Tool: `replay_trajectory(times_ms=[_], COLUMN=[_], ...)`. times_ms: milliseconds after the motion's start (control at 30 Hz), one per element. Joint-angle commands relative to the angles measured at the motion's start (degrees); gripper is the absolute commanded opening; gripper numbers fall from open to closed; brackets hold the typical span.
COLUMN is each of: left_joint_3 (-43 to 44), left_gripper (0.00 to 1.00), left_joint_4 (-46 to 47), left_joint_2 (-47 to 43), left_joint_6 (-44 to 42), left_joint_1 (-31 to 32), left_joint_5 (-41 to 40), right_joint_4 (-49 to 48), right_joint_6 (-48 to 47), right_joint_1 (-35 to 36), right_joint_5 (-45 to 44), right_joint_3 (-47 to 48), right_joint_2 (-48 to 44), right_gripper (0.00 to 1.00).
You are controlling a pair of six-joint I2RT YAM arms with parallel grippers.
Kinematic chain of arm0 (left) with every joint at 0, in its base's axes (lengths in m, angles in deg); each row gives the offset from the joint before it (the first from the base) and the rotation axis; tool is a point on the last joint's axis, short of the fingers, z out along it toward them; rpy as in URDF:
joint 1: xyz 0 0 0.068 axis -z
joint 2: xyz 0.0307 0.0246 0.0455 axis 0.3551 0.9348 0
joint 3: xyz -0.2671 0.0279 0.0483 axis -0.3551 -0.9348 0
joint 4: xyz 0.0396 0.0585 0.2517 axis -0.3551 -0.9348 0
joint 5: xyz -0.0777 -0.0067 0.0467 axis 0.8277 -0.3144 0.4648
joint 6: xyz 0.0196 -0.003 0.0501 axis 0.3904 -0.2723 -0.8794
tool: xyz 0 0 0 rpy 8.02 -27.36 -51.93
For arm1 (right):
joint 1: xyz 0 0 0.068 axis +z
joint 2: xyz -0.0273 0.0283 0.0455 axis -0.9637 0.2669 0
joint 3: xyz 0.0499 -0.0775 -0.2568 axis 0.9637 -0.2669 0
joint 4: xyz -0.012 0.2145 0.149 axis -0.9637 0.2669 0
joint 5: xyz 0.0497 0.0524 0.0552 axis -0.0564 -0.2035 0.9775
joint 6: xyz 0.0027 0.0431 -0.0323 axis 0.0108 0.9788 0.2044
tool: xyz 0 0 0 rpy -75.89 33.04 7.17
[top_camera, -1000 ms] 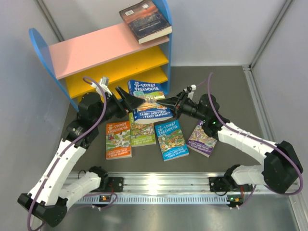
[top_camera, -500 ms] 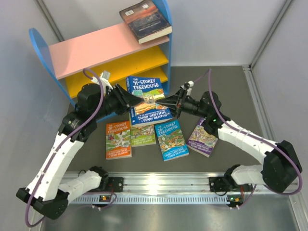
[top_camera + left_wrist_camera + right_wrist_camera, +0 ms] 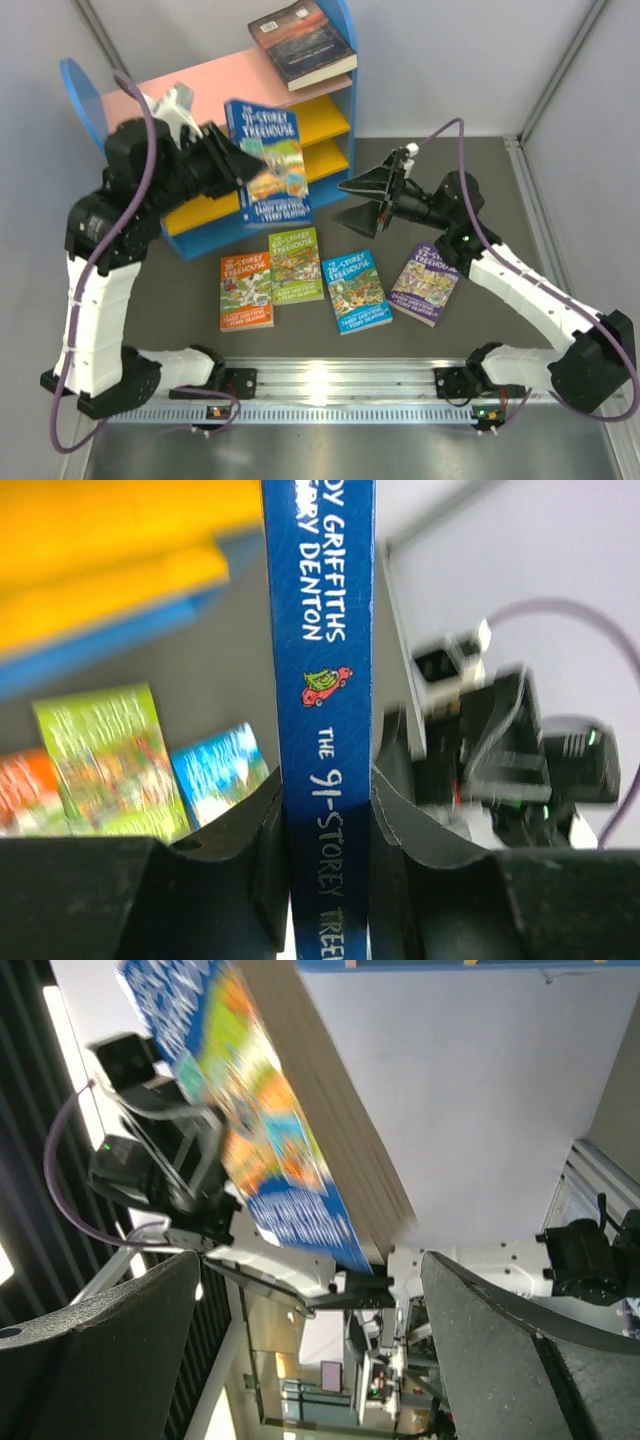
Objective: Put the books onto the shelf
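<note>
My left gripper (image 3: 237, 166) (image 3: 325, 815) is shut on the spine of a blue "91-Storey Treehouse" book (image 3: 268, 160) (image 3: 320, 660), holding it upright in the air in front of the shelf (image 3: 175, 100). The shelf has blue sides, a pink top board and yellow lower boards (image 3: 322, 122). A thick dark book (image 3: 302, 42) lies on the pink top at the right end. My right gripper (image 3: 356, 201) (image 3: 310, 1345) stands open and holds nothing, to the right of the lifted book (image 3: 255, 1130). Several more books lie flat on the table: orange (image 3: 246, 290), green (image 3: 295, 265), blue (image 3: 356, 290) and purple (image 3: 424, 283).
Grey walls close in the table on the left, back and right. The aluminium rail (image 3: 320, 385) with both arm bases runs along the near edge. The right arm (image 3: 500, 750) shows blurred behind the held book in the left wrist view.
The left arm has taken the blue book from the right gripper in the air and swung it up and left towards the shelf. The right gripper has opened, let go of that book and drawn back right.
</note>
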Motion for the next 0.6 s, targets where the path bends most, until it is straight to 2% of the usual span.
replay_trajectory(times_ms=[0, 33, 100, 267, 400, 467, 500, 567], left_joint_3=[16.55, 21.20, 23.00, 20.46, 20.10, 21.77, 22.30, 23.00], left_gripper=[0.00, 0.00, 0.00, 0.00, 0.00, 0.00, 0.00, 0.00], left_joint_4=[-4.78, -5.14, -2.53, 5.99, 12.76, 13.92, 14.54, 15.42], left_joint_2=[5.81, 8.17, 9.51, 9.52, 10.83, 13.02, 14.68, 16.28], left_joint_6=[-9.55, -10.52, -13.42, -17.63, -22.39, -23.19, -22.75, -21.09], left_joint_1=[-0.24, -0.24, -0.33, -1.56, -5.50, -8.49, -12.86, -17.10], left_joint_5=[-8.46, -9.26, -11.89, -21.73, -27.37, -25.37, -23.53, -17.74], right_joint_4=[0.35, 0.44, 0.79, 2.37, 3.42, 4.04, 4.56, 4.83], right_joint_6=[-2.54, -2.55, -2.55, -3.86, -4.83, -5.44, -5.53, -5.88], right_joint_1=[-0.78, -0.78, -1.22, -1.83, -2.45, -2.80, -2.98, -3.41], right_joint_5=[2.63, 3.07, 3.51, 4.65, 6.23, 6.59, 6.85, 7.12], right_joint_3=[2.03, 1.15, -0.17, -1.58, -2.19, -2.54, -2.98, -3.60], right_joint_2=[-3.55, -3.90, -5.13, -6.45, -6.89, -7.33, -7.51, -8.03], right_gripper=[0.91, 0.91, 0.91, 0.91, 0.91, 0.91, 0.91, 0.91])
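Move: The blue 91-Storey book is already gripped by its spine side in the left hand; it is being taken to the pink top shelf, whose middle lies about 17 cm ahead of that hand, 4 cm left and some 5 cm below. On it, the book stack stands about 26 cm ahead and 12 cm right, about hand height; the shelf's left end panel is 28 cm left and 11 ahead. From the empty right hand the shelf's middle is about 18 cm ahead and 28 left. The blue book, still pinched in the left hand, is first lifted about 7 cm, then carried nearly level and ever faster forward and left, some 11 cm each way, in over the front of the pink shelf while the wrist swings counter-clockwise about 25 degrees and the fingertips tip up. The open right hand draws back about 2 cm and drifts right. ##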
